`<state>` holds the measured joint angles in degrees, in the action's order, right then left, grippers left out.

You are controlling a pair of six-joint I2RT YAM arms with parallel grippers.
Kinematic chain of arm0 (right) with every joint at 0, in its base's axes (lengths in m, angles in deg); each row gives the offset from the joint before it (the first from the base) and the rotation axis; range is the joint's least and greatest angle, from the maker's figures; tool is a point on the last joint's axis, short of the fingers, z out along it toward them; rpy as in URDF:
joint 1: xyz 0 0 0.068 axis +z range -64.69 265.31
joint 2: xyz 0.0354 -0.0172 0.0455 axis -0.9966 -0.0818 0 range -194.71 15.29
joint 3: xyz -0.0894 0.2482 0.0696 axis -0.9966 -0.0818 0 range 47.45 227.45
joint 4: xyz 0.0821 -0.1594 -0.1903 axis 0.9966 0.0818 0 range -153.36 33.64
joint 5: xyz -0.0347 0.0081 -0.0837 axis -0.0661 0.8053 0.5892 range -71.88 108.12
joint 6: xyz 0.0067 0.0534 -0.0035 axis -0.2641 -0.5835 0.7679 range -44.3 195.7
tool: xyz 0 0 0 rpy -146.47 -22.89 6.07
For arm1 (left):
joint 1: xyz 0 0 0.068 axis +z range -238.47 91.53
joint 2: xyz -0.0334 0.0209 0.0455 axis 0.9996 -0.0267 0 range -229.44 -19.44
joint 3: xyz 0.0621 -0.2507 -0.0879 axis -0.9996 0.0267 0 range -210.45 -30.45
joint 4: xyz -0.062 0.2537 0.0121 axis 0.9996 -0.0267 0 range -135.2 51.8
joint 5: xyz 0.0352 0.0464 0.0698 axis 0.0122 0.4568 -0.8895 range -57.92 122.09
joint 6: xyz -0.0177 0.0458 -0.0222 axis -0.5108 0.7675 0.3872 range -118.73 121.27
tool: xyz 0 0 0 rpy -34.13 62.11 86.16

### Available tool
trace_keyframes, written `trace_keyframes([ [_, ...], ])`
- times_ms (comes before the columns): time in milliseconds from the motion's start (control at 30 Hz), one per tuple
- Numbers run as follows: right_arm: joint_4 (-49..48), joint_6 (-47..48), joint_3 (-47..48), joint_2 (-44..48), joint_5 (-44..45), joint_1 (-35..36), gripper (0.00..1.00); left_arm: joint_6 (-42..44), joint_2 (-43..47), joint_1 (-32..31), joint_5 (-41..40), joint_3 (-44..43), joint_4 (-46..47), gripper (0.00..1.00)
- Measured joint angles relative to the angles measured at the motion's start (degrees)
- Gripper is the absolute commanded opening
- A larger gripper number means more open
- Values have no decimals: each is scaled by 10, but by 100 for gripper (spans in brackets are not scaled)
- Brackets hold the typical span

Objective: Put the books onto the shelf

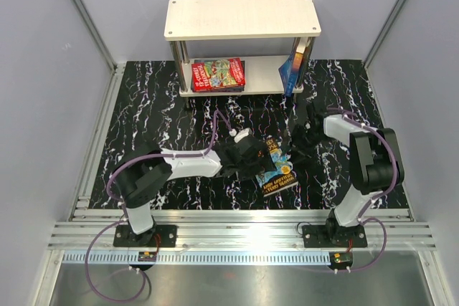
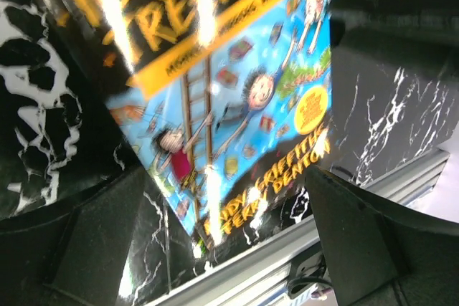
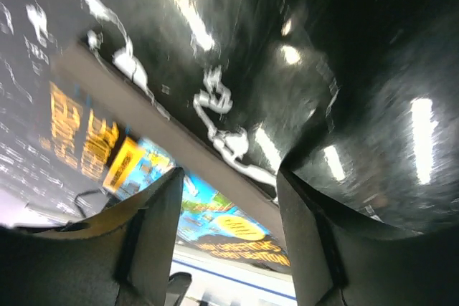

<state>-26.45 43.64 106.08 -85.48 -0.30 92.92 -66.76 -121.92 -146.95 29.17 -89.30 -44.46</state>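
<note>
A dark book with a blue-yellow illustrated cover (image 1: pixel 277 168) lies flat on the black marbled mat between my two grippers. My left gripper (image 1: pixel 251 154) hovers at its left side. In the left wrist view its jaws (image 2: pixel 222 171) stand wide open over the cover (image 2: pixel 222 84), holding nothing. My right gripper (image 1: pixel 301 142) is at the book's right edge, open (image 3: pixel 229 177), with the pale page edge (image 3: pixel 179 141) just beyond its fingertips. On the cream shelf (image 1: pixel 240 16), a red book (image 1: pixel 219 74) lies flat on the lower board and a blue book (image 1: pixel 292 69) leans at the right end.
Grey walls close in the mat (image 1: pixel 158 105) on the left, right and back. A ribbed metal rail (image 1: pixel 237 231) runs along the near edge, where both arm bases are bolted. The shelf's silver posts (image 1: pixel 185 59) stand at its corners.
</note>
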Motion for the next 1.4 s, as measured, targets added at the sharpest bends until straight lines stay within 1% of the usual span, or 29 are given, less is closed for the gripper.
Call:
trace_keyframes([
  [100, -18, -13, -37, 29, -12, 10, 62, -7, -9, 5, 14, 1, 22, 95],
  [267, -15, -24, -81, 92, -19, 12, 61, -15, -21, 12, 34, 0, 51, 95],
  [533, -14, -43, -93, 172, -23, 12, 59, -17, -37, 20, 56, -12, 68, 94],
  [700, -27, -49, -112, 183, -32, 12, 55, -17, -45, 21, 61, -20, 73, 94],
  [733, -31, -50, -122, 183, -35, 12, 53, -17, -45, 22, 62, -20, 73, 94],
  [833, -42, -53, -154, 183, -36, 12, 43, -17, -45, 24, 64, -20, 73, 94],
  [933, -46, -58, -182, 184, -41, 12, 27, -18, -45, 31, 64, -16, 80, 94],
  [967, -48, -60, -187, 185, -44, 12, 19, -20, -44, 35, 65, -13, 85, 94],
  [1133, -53, -64, -192, 195, -52, 12, 0, -26, -37, 44, 77, 6, 111, 96],
  [1267, -33, -64, -179, 203, -55, 15, 0, -29, -23, 70, 128, 50, 166, 97],
  [1400, 3, -66, -140, 218, -63, 18, 0, -28, -14, 116, 196, 92, 216, 98],
])
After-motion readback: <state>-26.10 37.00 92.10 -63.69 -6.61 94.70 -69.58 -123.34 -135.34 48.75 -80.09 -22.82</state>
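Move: The Treehouse book lies flat on the table, its middle about 6 cm back and 7 cm to the left of the right hand and a centimetre lower, its page edge facing that hand. From the left hand the same book's middle is some 3 cm right, 1 cm ahead and 3 cm down. From the right hand, the blue standing book is about 23 cm ahead, 3 cm left; the red book on the lower shelf about 23 cm ahead, 27 cm left; both some 6–10 cm higher. The right hand's half-open fingers shut on the upper cover and pages of the Treehouse book at its page edge: it first draws back about 3 cm, rises nearly 5, comes down farther back, pinches, then lifts some 3 cm. Meanwhile the left hand, wide open by the spine side, eases right, then about 3 cm forward, finally back left as it rolls nearly 20 degrees, left side sinking. ##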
